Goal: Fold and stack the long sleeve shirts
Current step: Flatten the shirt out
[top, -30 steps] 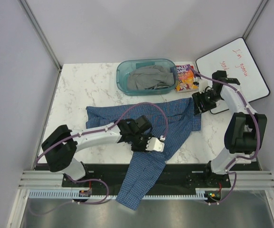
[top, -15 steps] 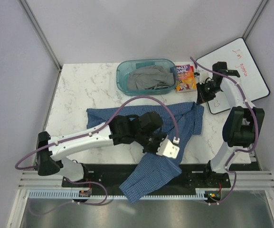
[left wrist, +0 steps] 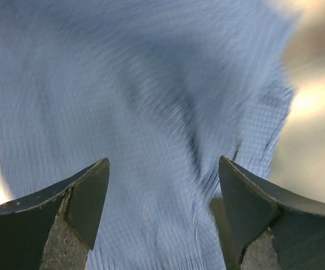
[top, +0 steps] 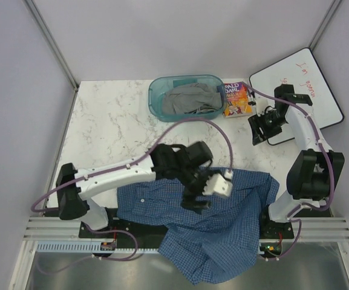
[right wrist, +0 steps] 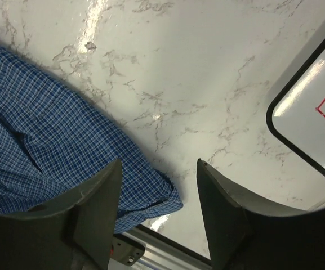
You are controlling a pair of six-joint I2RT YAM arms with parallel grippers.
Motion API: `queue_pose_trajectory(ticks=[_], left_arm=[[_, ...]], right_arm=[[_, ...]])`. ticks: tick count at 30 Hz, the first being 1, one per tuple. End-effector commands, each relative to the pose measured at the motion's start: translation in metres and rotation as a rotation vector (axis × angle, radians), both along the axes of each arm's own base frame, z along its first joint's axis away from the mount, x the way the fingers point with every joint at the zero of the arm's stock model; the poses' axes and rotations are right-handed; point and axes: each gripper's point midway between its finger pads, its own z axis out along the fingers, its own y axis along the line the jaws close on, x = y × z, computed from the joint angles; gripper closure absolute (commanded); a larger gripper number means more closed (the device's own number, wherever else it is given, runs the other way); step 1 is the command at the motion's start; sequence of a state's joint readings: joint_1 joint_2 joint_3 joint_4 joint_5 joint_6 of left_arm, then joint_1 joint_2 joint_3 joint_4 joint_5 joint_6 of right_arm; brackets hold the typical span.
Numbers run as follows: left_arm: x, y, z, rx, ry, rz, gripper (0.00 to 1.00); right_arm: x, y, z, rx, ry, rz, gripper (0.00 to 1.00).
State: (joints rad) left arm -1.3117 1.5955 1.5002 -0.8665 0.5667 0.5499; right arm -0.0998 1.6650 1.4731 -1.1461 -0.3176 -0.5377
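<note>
One long sleeve shirt (top: 222,223) of blue fine-checked cloth lies crumpled along the table's near edge, with much of it hanging over the front rail. My left gripper (top: 194,202) hovers over the shirt's upper middle. In the left wrist view its jaws (left wrist: 162,169) stand open, with blurred blue cloth (left wrist: 151,101) below and nothing between them. My right gripper (top: 257,128) is at the far right, next to the whiteboard. It is open (right wrist: 159,169) over bare marble, and the shirt's edge (right wrist: 66,163) lies apart towards the front rail.
At the back middle a teal basin (top: 156,96) holds a grey garment (top: 189,99). A colourful book (top: 236,99) lies to its right. A whiteboard (top: 310,96) with red writing leans at the back right, its black rim (right wrist: 275,121) close to my right gripper. Purple cables loop over the left arm.
The shirt has slid from mid-table to the near edge and rightward, with more of it over the front. My left gripper followed it. The right gripper stands apart from the shirt.
</note>
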Motion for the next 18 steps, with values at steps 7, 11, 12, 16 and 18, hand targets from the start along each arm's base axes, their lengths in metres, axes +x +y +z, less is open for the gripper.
queue_pose_trajectory(ticks=[7, 11, 12, 16, 18], left_arm=[[0.160, 0.199, -0.084, 0.262, -0.054, 0.632, 0.19], [0.191, 0.251, -0.122, 0.372, -0.063, 0.789, 0.24], [0.200, 0.259, -0.135, 0.395, -0.071, 0.816, 0.26], [0.225, 0.299, -0.154, 0.456, -0.050, 0.956, 0.39], [0.230, 0.306, -0.156, 0.452, -0.032, 0.972, 0.50]], right_arm=[[-0.087, 0.040, -0.031, -0.034, 0.121, 0.385, 0.39], [-0.103, 0.049, -0.050, -0.069, 0.171, 0.485, 0.41], [-0.107, 0.054, -0.057, -0.089, 0.186, 0.515, 0.42], [-0.090, 0.071, -0.077, -0.124, 0.148, 0.534, 0.65], [-0.079, 0.080, -0.087, -0.130, 0.151, 0.519, 0.76]])
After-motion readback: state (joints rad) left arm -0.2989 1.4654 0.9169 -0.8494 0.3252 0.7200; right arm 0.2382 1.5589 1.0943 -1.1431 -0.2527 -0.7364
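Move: My left hand is bound for the shirt's far left corner, about 21 cm ahead, 32 cm to its left and 17 cm below; the white button lies 10 cm ahead and 23 cm left of this hand. My right hand goes for the shirt's far edge, some 12 cm back, 8 cm left and 10 cm down. From the right hand, the shirt's right tip is 14 cm back and 5 cm right, and the book 20 cm ahead and 7 cm left. I swing my empty left hand left and forward over the shirt, about 35 cm across, sinking 15 cm, mostly later on, towards its far left corner, while the wrist turns some 55 degrees counter-clockwise. Meanwhile I draw my right hand back about 11 cm, left and down 7 each, to the shirt's far edge, turning 30 degrees the same way. Both sets of fingers start narrowing but stay apart. ##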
